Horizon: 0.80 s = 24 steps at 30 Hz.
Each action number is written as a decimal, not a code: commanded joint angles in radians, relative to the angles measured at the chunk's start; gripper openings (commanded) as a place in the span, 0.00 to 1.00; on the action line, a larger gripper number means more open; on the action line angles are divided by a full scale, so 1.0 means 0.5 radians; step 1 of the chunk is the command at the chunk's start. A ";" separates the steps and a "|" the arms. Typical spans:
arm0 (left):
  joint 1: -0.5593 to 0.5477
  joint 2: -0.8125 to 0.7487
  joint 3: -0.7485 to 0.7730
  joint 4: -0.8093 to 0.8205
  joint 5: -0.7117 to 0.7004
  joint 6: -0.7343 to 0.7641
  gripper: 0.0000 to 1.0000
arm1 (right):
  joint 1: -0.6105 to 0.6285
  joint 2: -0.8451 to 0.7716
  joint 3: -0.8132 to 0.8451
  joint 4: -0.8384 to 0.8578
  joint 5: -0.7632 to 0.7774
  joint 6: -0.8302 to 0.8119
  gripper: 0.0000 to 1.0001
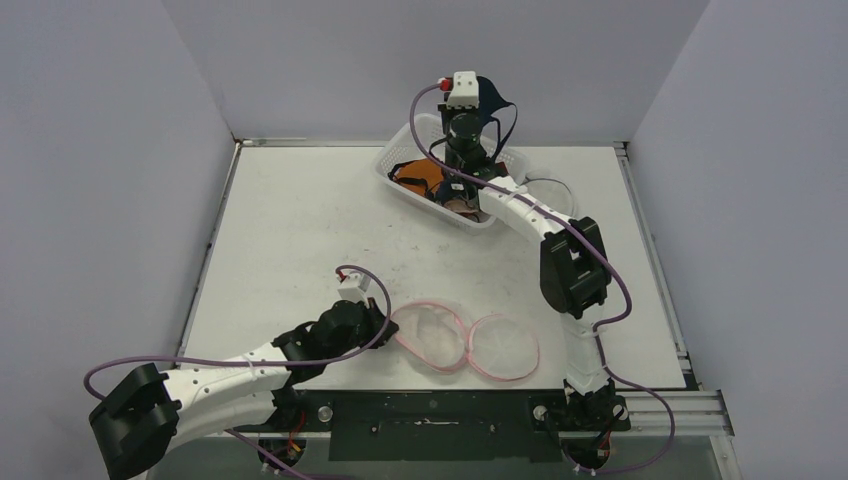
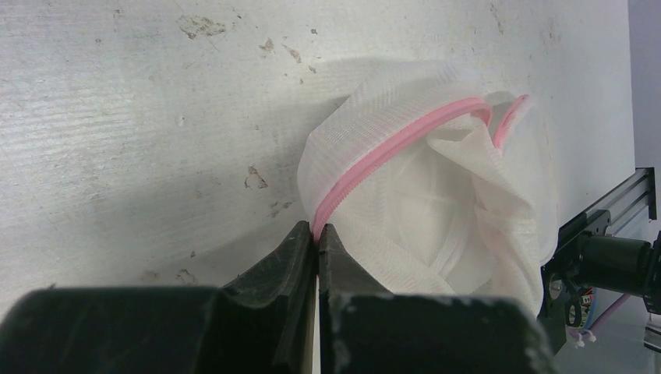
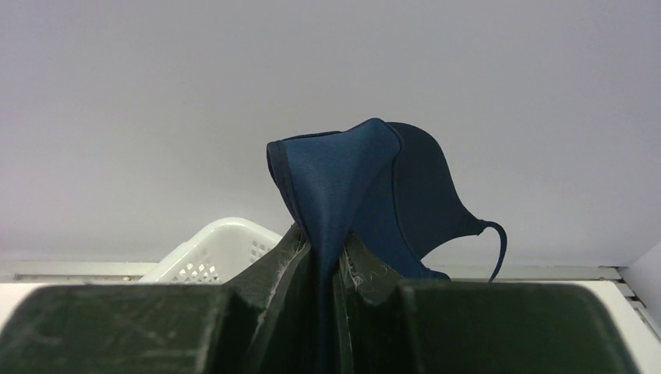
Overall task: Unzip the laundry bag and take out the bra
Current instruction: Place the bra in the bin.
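The white mesh laundry bag (image 1: 465,340) with a pink zipper lies spread open near the table's front edge. My left gripper (image 2: 318,231) is shut on the pink zipper edge of the laundry bag (image 2: 436,210) at its left end. A dark blue bra (image 3: 366,187) hangs up out of my right gripper (image 3: 329,251), which is shut on a fold of it. In the top view the right gripper (image 1: 478,92) holds the bra (image 1: 497,100) in the air over the white basket (image 1: 400,168) at the back of the table.
The white basket (image 3: 214,249) holds orange and other dark garments (image 1: 415,175). Grey walls close in the table on three sides. A metal rail (image 1: 660,410) runs along the front edge by the arm bases.
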 commanded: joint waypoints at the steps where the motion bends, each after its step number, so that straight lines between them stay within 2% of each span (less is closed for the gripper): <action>1: 0.004 0.003 0.048 0.110 0.010 -0.018 0.00 | -0.007 -0.079 -0.001 0.276 0.044 -0.156 0.05; 9: 0.006 -0.022 0.033 0.108 0.001 -0.023 0.00 | 0.013 0.016 -0.078 0.440 0.021 -0.394 0.05; 14: 0.003 -0.015 0.019 0.137 0.010 -0.028 0.00 | 0.044 0.025 -0.119 0.236 -0.117 -0.325 0.05; 20: -0.012 -0.022 -0.005 0.199 0.022 -0.025 0.00 | 0.137 0.105 -0.098 -0.023 -0.229 -0.473 0.05; 24: -0.019 -0.066 -0.018 0.188 0.025 -0.019 0.00 | 0.145 0.157 -0.100 -0.136 -0.301 -0.448 0.05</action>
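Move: The right hand holds the navy bra high, fingers pointing forward. The bin's middle lies roughly 5 cm ahead of the hand, some 2 cm left and about 27 cm below. The orange bra in the bin is about 3 cm ahead and 12 cm left, and the grey mesh bag stands some 24 cm right and 2 cm back, both also far below. From the left hand, the bin is about 46 cm ahead, 17 cm right and about level. Still pinching the navy bra, the right hand lifts a little more, by 1 or 2 cm, then swings down about 8 cm towards the bin while going some 5 cm left. As it sinks, it rolls with its left side going down and turns slightly counter-clockwise. The fingers keep their grip. ##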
